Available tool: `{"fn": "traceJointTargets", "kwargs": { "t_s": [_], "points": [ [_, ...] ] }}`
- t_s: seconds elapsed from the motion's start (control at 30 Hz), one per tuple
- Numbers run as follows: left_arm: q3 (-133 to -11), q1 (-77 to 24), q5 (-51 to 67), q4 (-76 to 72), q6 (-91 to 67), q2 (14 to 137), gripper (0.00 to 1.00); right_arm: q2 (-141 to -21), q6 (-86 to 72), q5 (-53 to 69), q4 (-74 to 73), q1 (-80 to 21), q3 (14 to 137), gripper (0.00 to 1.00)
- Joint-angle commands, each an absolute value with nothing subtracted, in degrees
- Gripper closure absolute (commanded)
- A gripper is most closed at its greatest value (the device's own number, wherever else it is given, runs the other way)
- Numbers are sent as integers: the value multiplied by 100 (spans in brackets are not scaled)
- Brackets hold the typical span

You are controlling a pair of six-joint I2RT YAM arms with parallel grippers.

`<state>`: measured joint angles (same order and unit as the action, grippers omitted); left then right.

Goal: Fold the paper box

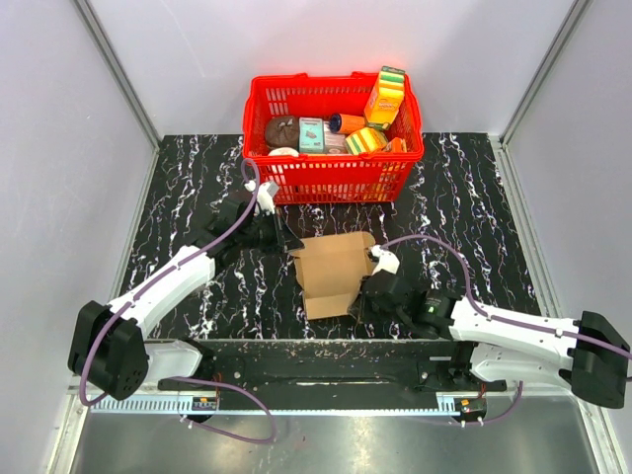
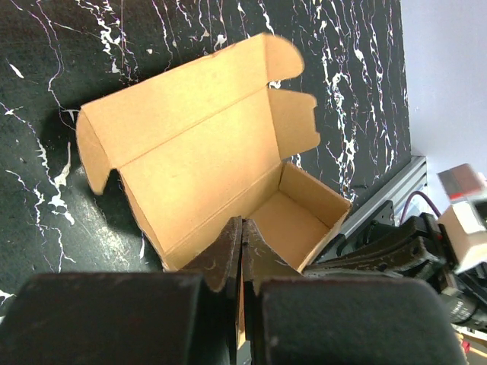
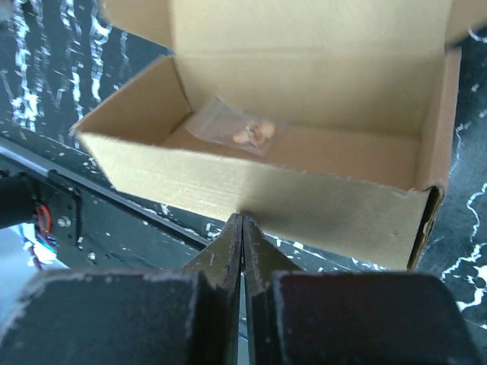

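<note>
The paper box (image 1: pixel 331 269) is brown cardboard, set up as an open tray in the middle of the table. Its lid and side flaps stand open toward the basket. My left gripper (image 1: pixel 288 244) is at its far left corner. In the left wrist view the left gripper (image 2: pixel 242 226) is shut, tips over the inside of the box (image 2: pixel 205 152). My right gripper (image 1: pixel 367 286) is at the box's right side. In the right wrist view the right gripper (image 3: pixel 242 217) is shut and empty, tips against the outside of the box wall (image 3: pixel 304 198).
A small clear bag (image 3: pixel 243 133) lies on the box floor. A red plastic basket (image 1: pixel 331 180) of colourful packages stands just behind the box. A metal rail (image 1: pixel 316 403) runs along the near table edge. Grey walls close in both sides.
</note>
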<state>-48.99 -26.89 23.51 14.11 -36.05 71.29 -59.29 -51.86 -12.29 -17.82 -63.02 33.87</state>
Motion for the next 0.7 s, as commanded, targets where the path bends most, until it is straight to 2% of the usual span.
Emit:
{"fn": "traceJointTargets", "kwargs": {
  "t_s": [0.0,0.67],
  "points": [
    [-4860,-2689,2259,1230,-3647,7014,100,-5994,-5361,-1160,-2109,-6319,3041,94],
    [-4948,-2689,2259,1327,-3639,6917,100,-6408,-5467,-1081,-1406,-6319,2689,94]
  ]
}}
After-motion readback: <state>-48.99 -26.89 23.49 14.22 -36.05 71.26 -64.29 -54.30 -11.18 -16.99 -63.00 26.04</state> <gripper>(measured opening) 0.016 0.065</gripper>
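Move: The paper box stands open with its front wall right at my nearly shut right fingertips. The middle of its tray is about 3 cm ahead, 6 cm to the left and 5 cm below them. Its raised lid panel is some 13 cm ahead and 4 cm left, and the small bag of parts in the tray about 4 cm ahead and 8 cm left. From my left hand the tray lies roughly 10 cm back, 8 cm right and 12 cm below. I drop my right hand about 7 cm down along the outside of the box's front wall, drawing it some 3 cm right and 2 cm back in the first half, then sinking straight on beside the box towards the table. The wrist rolls and tips roughly 10 degrees, the fingers stay nearly shut, and the fingertips end clear of the cardboard. ##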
